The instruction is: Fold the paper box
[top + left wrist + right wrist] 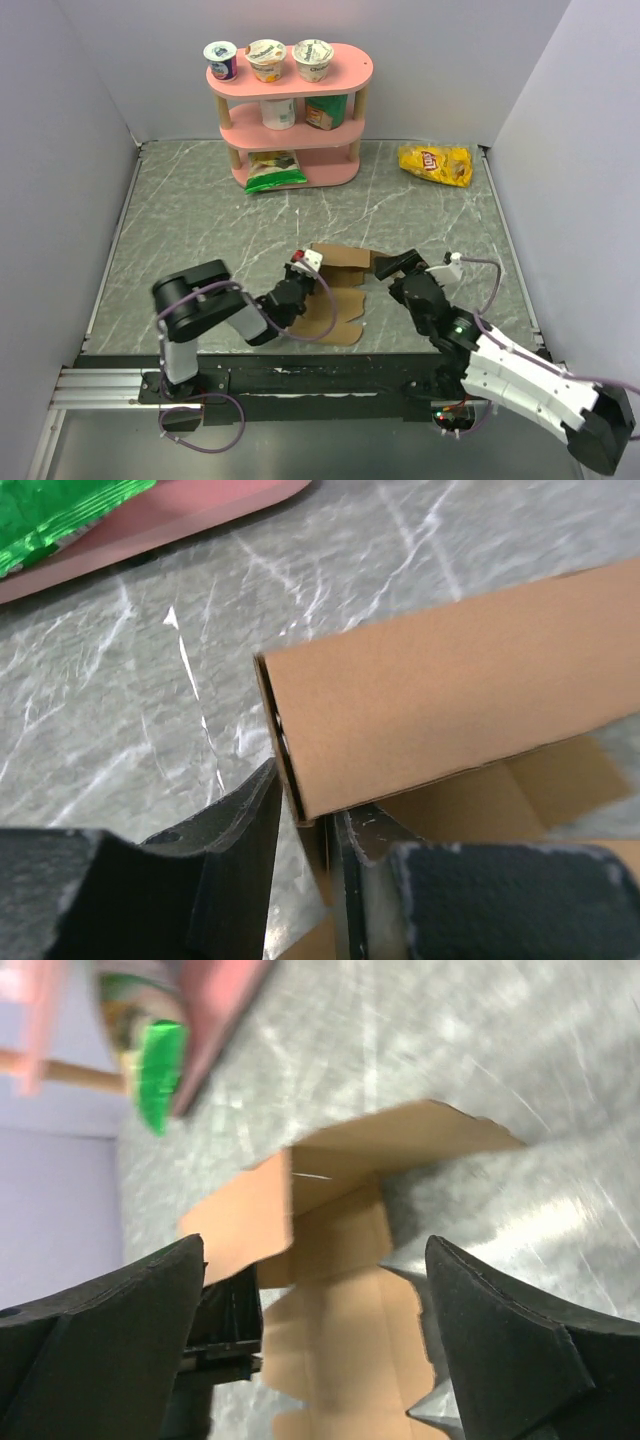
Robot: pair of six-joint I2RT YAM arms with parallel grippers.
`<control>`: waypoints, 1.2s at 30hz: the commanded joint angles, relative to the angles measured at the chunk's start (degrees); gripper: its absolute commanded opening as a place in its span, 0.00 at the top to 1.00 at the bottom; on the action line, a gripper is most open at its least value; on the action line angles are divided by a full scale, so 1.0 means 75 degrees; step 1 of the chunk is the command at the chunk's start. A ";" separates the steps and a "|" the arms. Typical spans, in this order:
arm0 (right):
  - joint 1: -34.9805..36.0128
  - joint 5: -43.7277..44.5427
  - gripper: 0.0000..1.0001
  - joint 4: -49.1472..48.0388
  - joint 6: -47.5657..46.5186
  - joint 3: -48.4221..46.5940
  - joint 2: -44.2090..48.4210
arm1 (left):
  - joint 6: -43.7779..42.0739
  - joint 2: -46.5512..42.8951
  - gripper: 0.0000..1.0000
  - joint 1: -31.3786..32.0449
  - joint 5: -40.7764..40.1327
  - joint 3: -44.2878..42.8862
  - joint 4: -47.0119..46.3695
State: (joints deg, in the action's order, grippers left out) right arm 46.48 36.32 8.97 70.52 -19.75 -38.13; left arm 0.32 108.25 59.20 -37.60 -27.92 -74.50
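The paper box [340, 300] is brown cardboard lying near the front middle of the table. Its far wall is folded upright and its near flaps lie flat. My left gripper [300, 283] is at the box's left side. In the left wrist view its fingers [240, 840] are close together on the end of the raised wall [450, 680], shut on it. My right gripper [385, 268] hangs at the box's right end, wide open. In the right wrist view the flat panel [340, 1330] shows between its two spread fingers [500, 1340], which hold nothing.
A pink shelf [290, 120] stands at the back with yogurt cups on top and a green bag [275, 172] at its foot. A yellow chip bag [436, 164] lies at the back right. Walls close in the table on the left, right and back.
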 commanded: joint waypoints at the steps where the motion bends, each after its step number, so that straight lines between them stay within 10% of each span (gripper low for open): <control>1: -0.0033 -0.0330 0.00 0.0783 -0.2591 -0.0391 0.1528 | 0.0567 -0.1645 0.69 -0.0287 0.1322 0.0441 0.0978; 5: -0.0162 -0.0470 0.00 0.1147 -0.4092 -0.0110 0.2539 | 0.0731 -0.2560 0.65 -0.0638 0.2211 0.0722 0.2174; 10: -0.0385 -0.1079 0.00 0.0856 -0.5066 0.0195 0.3056 | 0.0942 -0.3334 0.34 -0.1061 0.2844 0.0980 0.2760; 18: -0.1168 -0.2566 0.00 0.0281 -0.5617 0.0078 0.1511 | 0.1491 -0.3769 0.04 -0.2173 0.4942 0.1145 0.3196; 36: -0.1978 -0.3647 0.00 -0.0751 -0.5103 0.0769 0.1639 | 0.2278 -0.0677 0.07 -0.2550 0.4264 -0.0273 0.1403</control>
State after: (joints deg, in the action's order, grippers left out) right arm 32.08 8.54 6.37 30.68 -15.16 -26.59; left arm 14.81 100.25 40.34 -2.28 -27.05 -56.01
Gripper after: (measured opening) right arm 0.996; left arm 0.940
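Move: The paper box's left side wall is right at my left fingertips, about 2 cm ahead of the hand and at its height. The folded-over far wall is centred some 4 cm ahead and 7 cm to the right of that hand; the base panel lies about 7 cm back, 5 cm right and 4 cm below it. From my open right hand, the right flap is roughly 5 cm ahead, 1 cm left and 6 cm below. I let go of the left side wall, lifting my left hand about 5 cm and drifting left as its fingers spread wide, then bring it down some 8 cm beside that end, fingertips tipping down and turning clockwise. My right hand, still wide open, rises about 5 cm, backing off rightward from the flap, then sinks again, turning some 25 degrees counter-clockwise and rolling its left side down. ##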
